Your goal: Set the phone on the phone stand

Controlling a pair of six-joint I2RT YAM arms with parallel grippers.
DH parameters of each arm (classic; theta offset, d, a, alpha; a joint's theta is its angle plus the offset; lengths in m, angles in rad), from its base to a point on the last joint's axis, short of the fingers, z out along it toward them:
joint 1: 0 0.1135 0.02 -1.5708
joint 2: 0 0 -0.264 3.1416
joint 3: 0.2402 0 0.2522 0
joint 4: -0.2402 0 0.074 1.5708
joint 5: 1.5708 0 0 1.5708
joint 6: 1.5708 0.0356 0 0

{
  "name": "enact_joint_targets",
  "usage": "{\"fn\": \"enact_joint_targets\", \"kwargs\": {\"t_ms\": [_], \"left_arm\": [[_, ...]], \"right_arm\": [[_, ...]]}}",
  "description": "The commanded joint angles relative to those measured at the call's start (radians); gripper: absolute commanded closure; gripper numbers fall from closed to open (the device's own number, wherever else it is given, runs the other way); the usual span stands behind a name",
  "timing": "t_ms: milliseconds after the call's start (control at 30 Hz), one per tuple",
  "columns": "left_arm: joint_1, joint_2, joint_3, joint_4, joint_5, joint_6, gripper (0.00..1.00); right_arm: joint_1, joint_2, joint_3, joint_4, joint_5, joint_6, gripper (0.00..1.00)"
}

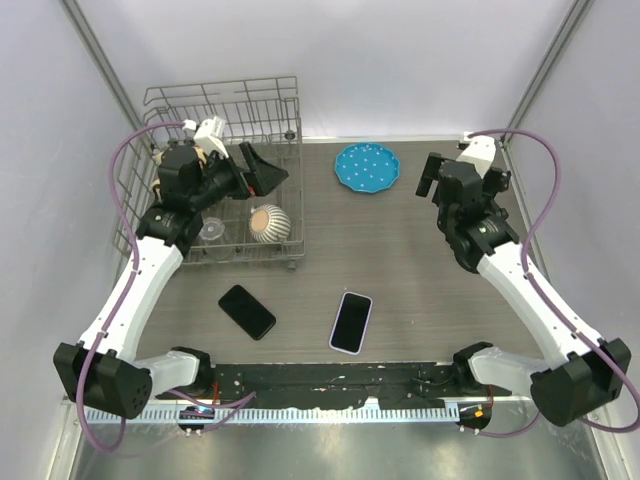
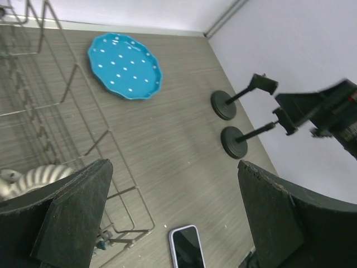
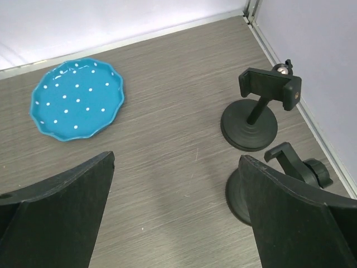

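Two phones lie flat on the table near the front: a phone in a pale case [image 1: 351, 322], also in the left wrist view [image 2: 187, 247], and a black phone [image 1: 247, 311] to its left. Two black phone stands with clamp heads stand by the right wall: the farther one [image 3: 257, 110] [image 2: 225, 104] and the nearer one [image 3: 290, 170] [image 2: 235, 141]. In the top view my right arm hides them. My left gripper [image 1: 265, 170] [image 2: 173, 218] is open and empty above the dish rack. My right gripper [image 1: 462, 180] [image 3: 178, 206] is open and empty, above the table just left of the stands.
A wire dish rack [image 1: 220, 100] stands at the back left and holds a striped bowl [image 1: 268, 222] [image 2: 39, 176]. A blue dotted plate [image 1: 366, 166] [image 2: 125, 66] [image 3: 77, 97] lies at the back centre. Walls close in the left, right and back sides.
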Motion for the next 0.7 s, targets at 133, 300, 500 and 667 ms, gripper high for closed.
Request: {"fn": "enact_joint_targets", "kwargs": {"t_ms": [133, 300, 500, 667], "left_arm": [[-0.080, -0.009, 0.005, 0.070, 0.127, -0.032, 0.00], [-0.134, 0.007, 0.013, 0.076, 0.181, -0.021, 0.00], [-0.189, 0.034, 0.031, 0.053, 0.230, 0.006, 0.00], [-0.220, 0.046, 0.039, 0.062, 0.279, -0.009, 0.00]], "right_arm": [[0.005, 0.116, 0.087, -0.040, -0.219, -0.035, 0.01], [-0.038, 0.190, 0.141, -0.042, -0.213, 0.005, 0.01], [-0.325, 0.152, 0.140, -0.071, -0.424, 0.117, 0.01], [-0.512, -0.054, -0.003, 0.019, -0.321, 0.126, 0.01]]}}
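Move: The white-rimmed phone lies about 22 cm back and 20 cm right of the left hand, 33 cm below; the black phone is some 20 cm back and 7 cm left, the striped bowl nearly beneath, 2 cm ahead. From the right hand, the near phone stand is roughly 4 cm back, 11 cm right and 21 cm down, the far stand 9 cm ahead and 13 cm right. The right hand sinks about 4 cm while easing forward and slightly left, tipping down, then sweeps fast to the right some 14 cm over the table towards the two phone stands, rolling left side up and swinging clockwise. Meanwhile the open left hand travels right and back, nearly level, away from the rack towards the white-rimmed phone, turning over 20 degrees clockwise. ##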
